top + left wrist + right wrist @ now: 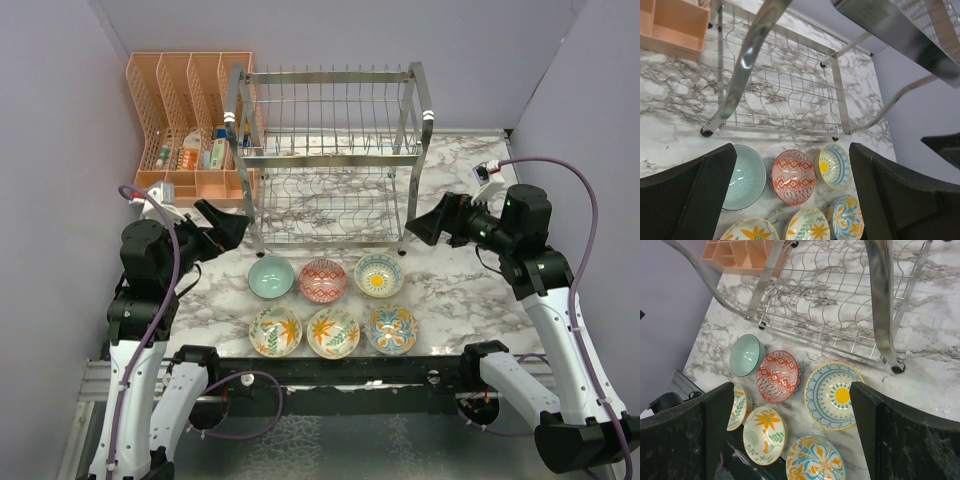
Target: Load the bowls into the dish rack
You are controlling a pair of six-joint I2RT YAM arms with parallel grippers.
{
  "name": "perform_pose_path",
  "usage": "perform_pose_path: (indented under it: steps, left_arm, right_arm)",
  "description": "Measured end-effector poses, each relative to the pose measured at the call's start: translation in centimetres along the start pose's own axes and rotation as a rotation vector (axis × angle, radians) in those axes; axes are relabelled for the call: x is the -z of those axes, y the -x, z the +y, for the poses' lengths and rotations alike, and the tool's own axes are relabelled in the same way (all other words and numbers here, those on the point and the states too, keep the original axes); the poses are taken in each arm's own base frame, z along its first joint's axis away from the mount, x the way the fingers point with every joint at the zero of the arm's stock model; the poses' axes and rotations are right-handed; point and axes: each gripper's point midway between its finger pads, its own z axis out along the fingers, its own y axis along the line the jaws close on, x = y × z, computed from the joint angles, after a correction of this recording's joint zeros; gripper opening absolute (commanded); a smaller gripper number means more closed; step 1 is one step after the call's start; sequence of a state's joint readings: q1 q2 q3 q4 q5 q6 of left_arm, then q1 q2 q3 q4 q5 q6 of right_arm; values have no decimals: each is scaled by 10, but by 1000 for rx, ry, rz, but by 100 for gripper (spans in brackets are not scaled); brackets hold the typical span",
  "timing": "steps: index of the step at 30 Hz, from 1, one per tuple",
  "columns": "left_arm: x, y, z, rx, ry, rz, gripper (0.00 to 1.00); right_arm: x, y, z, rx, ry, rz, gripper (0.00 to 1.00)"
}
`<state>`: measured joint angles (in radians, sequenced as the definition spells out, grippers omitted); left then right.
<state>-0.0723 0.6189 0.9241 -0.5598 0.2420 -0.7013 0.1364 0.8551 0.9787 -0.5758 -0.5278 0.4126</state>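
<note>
Several bowls sit in two rows on the marble table in front of the dish rack (330, 158). The back row holds a pale teal bowl (271, 277), a red-patterned bowl (323, 280) and a yellow sun bowl (379, 275). Three floral bowls (332, 332) form the front row. My left gripper (233, 227) hovers open by the rack's left post, above the teal bowl (747, 175). My right gripper (421, 228) hovers open by the right post, above the sun bowl (832, 395). Neither holds anything. The chrome rack is empty on both tiers (785, 90) (840, 305).
A peach plastic organizer (190, 120) with small items stands at the back left, touching the rack's side. Purple walls close in on the left, back and right. The front row of bowls lies close to the table's near edge, just above the arm bases.
</note>
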Motion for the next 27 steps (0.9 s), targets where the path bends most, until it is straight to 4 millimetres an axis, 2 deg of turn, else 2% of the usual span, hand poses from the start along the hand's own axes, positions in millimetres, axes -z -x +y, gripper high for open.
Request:
perform_pose_path:
  steps: [6, 10, 22, 27]
  left_arm:
    - [1, -9, -23, -106, -164, 50, 99]
    - [1, -21, -29, -136, -234, 97, 99]
    - [-15, -72, -7, -90, -265, 277, 99]
    - [-24, -78, -3, -70, -249, 320, 100]
  right_arm:
    - [0, -1, 0, 5, 0, 2, 100]
    - [1, -3, 2, 6, 17, 8, 100]
    - [-2, -23, 6, -5, 55, 54, 100]
    - [-23, -40, 30, 17, 119, 128, 100]
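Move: From the left hand, the teal bowl lies about 4 cm ahead, 6 cm right and some 27 cm below; the red bowl is 10 cm to the right of it, the leaf bowl some 13 cm nearer the base. From the right hand, the sun bowl is about 3 cm ahead, 8 cm left and 24 cm down; the blue-flower bowl is 12 cm nearer the base than that, and the rack's near right foot 10 cm ahead and 3 cm left of the hand. Nothing is touched yet. The left hand heads for the teal bowl, swinging right about 5 cm and, after a tiny rise, sinking to end some 6 cm lower, while turning over 20 degrees clockwise. The right hand starts later and heads left towards the sun bowl, also dropping slightly and easing back, with a small counter-clockwise turn; both grippers stay wide open. ##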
